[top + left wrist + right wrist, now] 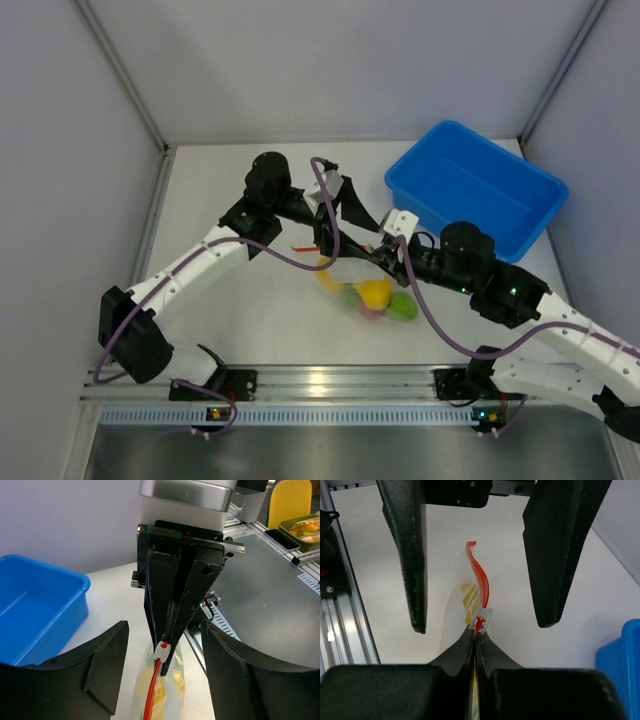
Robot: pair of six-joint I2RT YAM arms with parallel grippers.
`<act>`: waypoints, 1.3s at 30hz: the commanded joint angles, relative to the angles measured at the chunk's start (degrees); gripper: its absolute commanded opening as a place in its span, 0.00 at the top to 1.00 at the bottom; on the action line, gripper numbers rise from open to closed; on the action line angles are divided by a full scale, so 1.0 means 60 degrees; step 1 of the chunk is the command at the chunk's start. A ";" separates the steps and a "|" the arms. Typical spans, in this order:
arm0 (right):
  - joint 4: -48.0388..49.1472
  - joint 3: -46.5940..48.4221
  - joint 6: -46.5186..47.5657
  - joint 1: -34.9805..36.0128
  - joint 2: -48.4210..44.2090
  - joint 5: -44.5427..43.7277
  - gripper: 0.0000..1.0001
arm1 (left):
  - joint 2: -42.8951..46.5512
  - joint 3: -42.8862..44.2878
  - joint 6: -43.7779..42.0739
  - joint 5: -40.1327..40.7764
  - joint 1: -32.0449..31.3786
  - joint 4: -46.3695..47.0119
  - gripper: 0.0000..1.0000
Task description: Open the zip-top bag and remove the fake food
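The zip-top bag (352, 282) hangs at mid-table with the fake food inside: a yellow piece (376, 291), a green fruit (403, 306) and other pieces I cannot tell apart. My right gripper (476, 633) is shut on the bag's top edge, right behind the white slider (482, 619) on the orange-red zip strip (481, 582). My left gripper (164, 632) is open, its fingers (107, 660) on either side of the strip (152, 690) and slider (163, 652), not touching them. In the top view the left gripper (343, 232) (352, 254) and the right gripper meet above the bag.
A blue plastic bin (475, 185) stands at the back right, also seen in the left wrist view (35, 605) and the right wrist view (620, 675). An aluminium rail (330, 380) runs along the near edge. Grey walls close the sides and back.
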State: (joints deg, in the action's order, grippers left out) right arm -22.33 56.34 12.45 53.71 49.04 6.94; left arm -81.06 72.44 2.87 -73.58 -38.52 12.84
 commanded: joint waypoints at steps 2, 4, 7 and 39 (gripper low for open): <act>0.0293 0.0499 0.0137 -0.0031 -0.0086 0.0133 1.00 | -0.0172 0.0260 -0.0084 -0.0363 0.0019 0.0394 0.42; 0.0308 0.0484 0.0152 -0.0017 -0.0130 -0.0014 1.00 | -0.0274 0.0231 -0.0011 -0.0436 0.0019 0.0394 0.43; 0.0308 0.0454 0.0152 -0.0017 -0.0204 0.0015 1.00 | -0.0348 0.0099 -0.0010 -0.0451 0.0019 0.0394 0.44; 0.0513 0.0367 0.0005 -0.0046 -0.0598 -0.0878 1.00 | -0.0465 -0.0296 -0.0127 -0.0847 0.0516 0.0409 1.00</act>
State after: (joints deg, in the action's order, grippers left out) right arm -22.81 56.36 12.43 53.49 48.21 4.05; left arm -83.92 71.05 3.03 -77.12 -36.77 12.93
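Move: The white zip slider sits at the right fingertips, which already pinch the zip beside it; it lies about 1 cm forward and 1 cm left of the right hand, and about 3 cm straight below the left hand. From the left hand, the bag's big yellow food is some 4 cm back and 18 cm below, the green food about 6 cm back, 6 cm right and 20 cm below, and the blue bin roughly 18 cm forward, 25 cm right and 20 cm lower. The white slider ends up pinched by the left fingers, which start well open above and around it: the left hand, pointing right at the other gripper, sinks about 2.5 cm onto it, edging forward slightly, and closes in stages until nearly shut. The right fingers stay shut on the zip, that hand easing only about 1 cm right and forward. ##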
